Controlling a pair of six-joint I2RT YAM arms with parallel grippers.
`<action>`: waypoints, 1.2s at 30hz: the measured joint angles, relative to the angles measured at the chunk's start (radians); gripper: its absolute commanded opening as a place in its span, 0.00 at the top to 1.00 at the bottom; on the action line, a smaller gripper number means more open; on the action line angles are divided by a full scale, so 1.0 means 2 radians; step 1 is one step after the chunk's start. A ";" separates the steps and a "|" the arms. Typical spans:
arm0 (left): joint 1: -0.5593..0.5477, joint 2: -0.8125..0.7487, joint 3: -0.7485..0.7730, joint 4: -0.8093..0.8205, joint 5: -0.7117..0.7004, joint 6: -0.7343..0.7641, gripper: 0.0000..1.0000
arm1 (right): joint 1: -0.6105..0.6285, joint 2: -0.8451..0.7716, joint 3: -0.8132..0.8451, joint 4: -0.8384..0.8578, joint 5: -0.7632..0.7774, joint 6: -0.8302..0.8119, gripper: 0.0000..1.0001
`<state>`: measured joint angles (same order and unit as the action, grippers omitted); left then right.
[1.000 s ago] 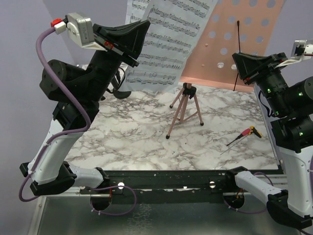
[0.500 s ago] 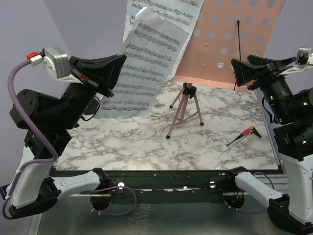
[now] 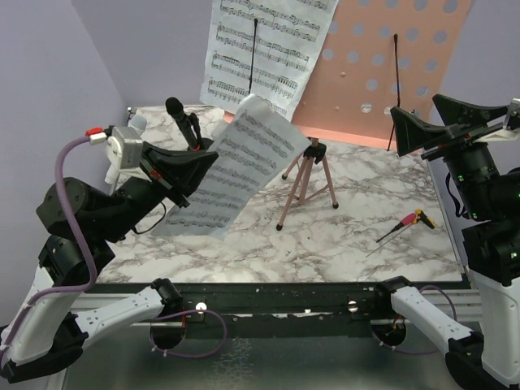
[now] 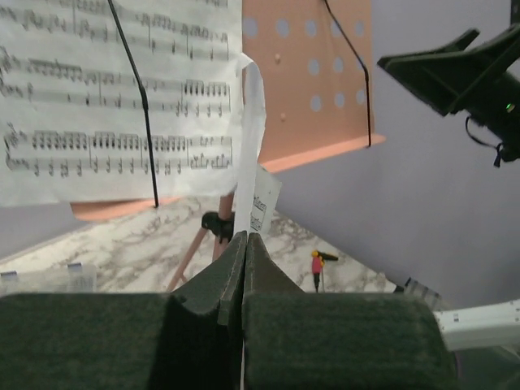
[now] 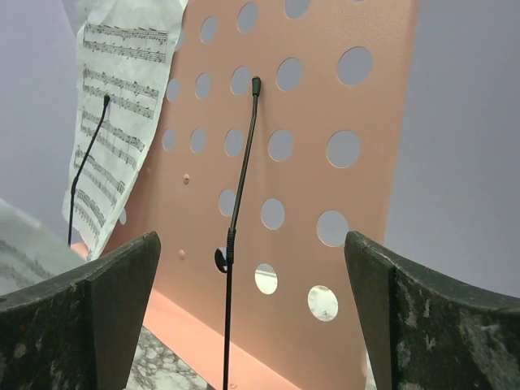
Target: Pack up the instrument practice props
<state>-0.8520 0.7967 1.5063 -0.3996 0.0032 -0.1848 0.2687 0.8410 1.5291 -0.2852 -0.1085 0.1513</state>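
My left gripper [image 3: 199, 166] is shut on the left edge of a white sheet-music page [image 3: 240, 158] and holds it tilted in the air, left of the pink tripod legs [image 3: 307, 183]. The left wrist view shows that page [image 4: 249, 154] edge-on between the closed fingers [image 4: 245, 237]. A second sheet-music page [image 3: 260, 49] leans on the pink perforated board [image 3: 382, 65] under a thin black wire arm. My right gripper [image 3: 418, 110] [image 5: 252, 244] is open and holds nothing, facing the board [image 5: 325, 106] and its other wire arm [image 5: 236, 219]. A black microphone [image 3: 183, 118] stands at the back left.
A small red and yellow tool [image 3: 406, 223] lies on the marble table [image 3: 244, 236] at the right. A white object [image 3: 134, 123] sits beside the black microphone at the back left. Lilac walls close the left and back sides.
My left arm has swung down and toward the near left, carrying the page off the board. My right gripper has opened wide and drawn back slightly from the board's right wire arm.
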 measured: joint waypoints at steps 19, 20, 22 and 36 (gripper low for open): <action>0.000 -0.043 -0.220 -0.008 0.007 -0.099 1.00 | 0.000 -0.064 -0.049 0.018 0.028 -0.015 0.00; 0.000 -0.042 -0.230 -0.006 0.001 -0.104 1.00 | 0.000 -0.066 -0.051 0.018 0.028 -0.015 0.00; 0.000 -0.039 -0.261 0.001 -0.023 -0.120 1.00 | 0.000 -0.071 -0.056 0.015 0.028 -0.015 0.00; 0.000 -0.029 -0.452 0.090 -0.230 -0.231 1.00 | 0.000 -0.094 -0.067 0.004 0.021 -0.036 0.00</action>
<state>-0.8516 0.7391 0.6029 -0.2203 -0.4564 -0.6464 0.2687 0.6533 1.3956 -0.2771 -0.0658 0.0784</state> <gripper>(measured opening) 0.002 0.998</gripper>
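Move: The left hand already pinches the music sheet high up; the bare table spot it heads for is about 12 cm ahead and some 54 cm below. From this hand the tripod's legs stand about 27 cm ahead, 26 cm right and 45 cm down; the white microphone's stand base is some 32 cm ahead, 26 cm left, at table height. For the open right hand, that spot lies roughly 5 cm ahead, 39 cm left and 57 cm below. Left hand lowers the held sheet some 35 cm towards the table, fingers tipping down; right hand eases back. ##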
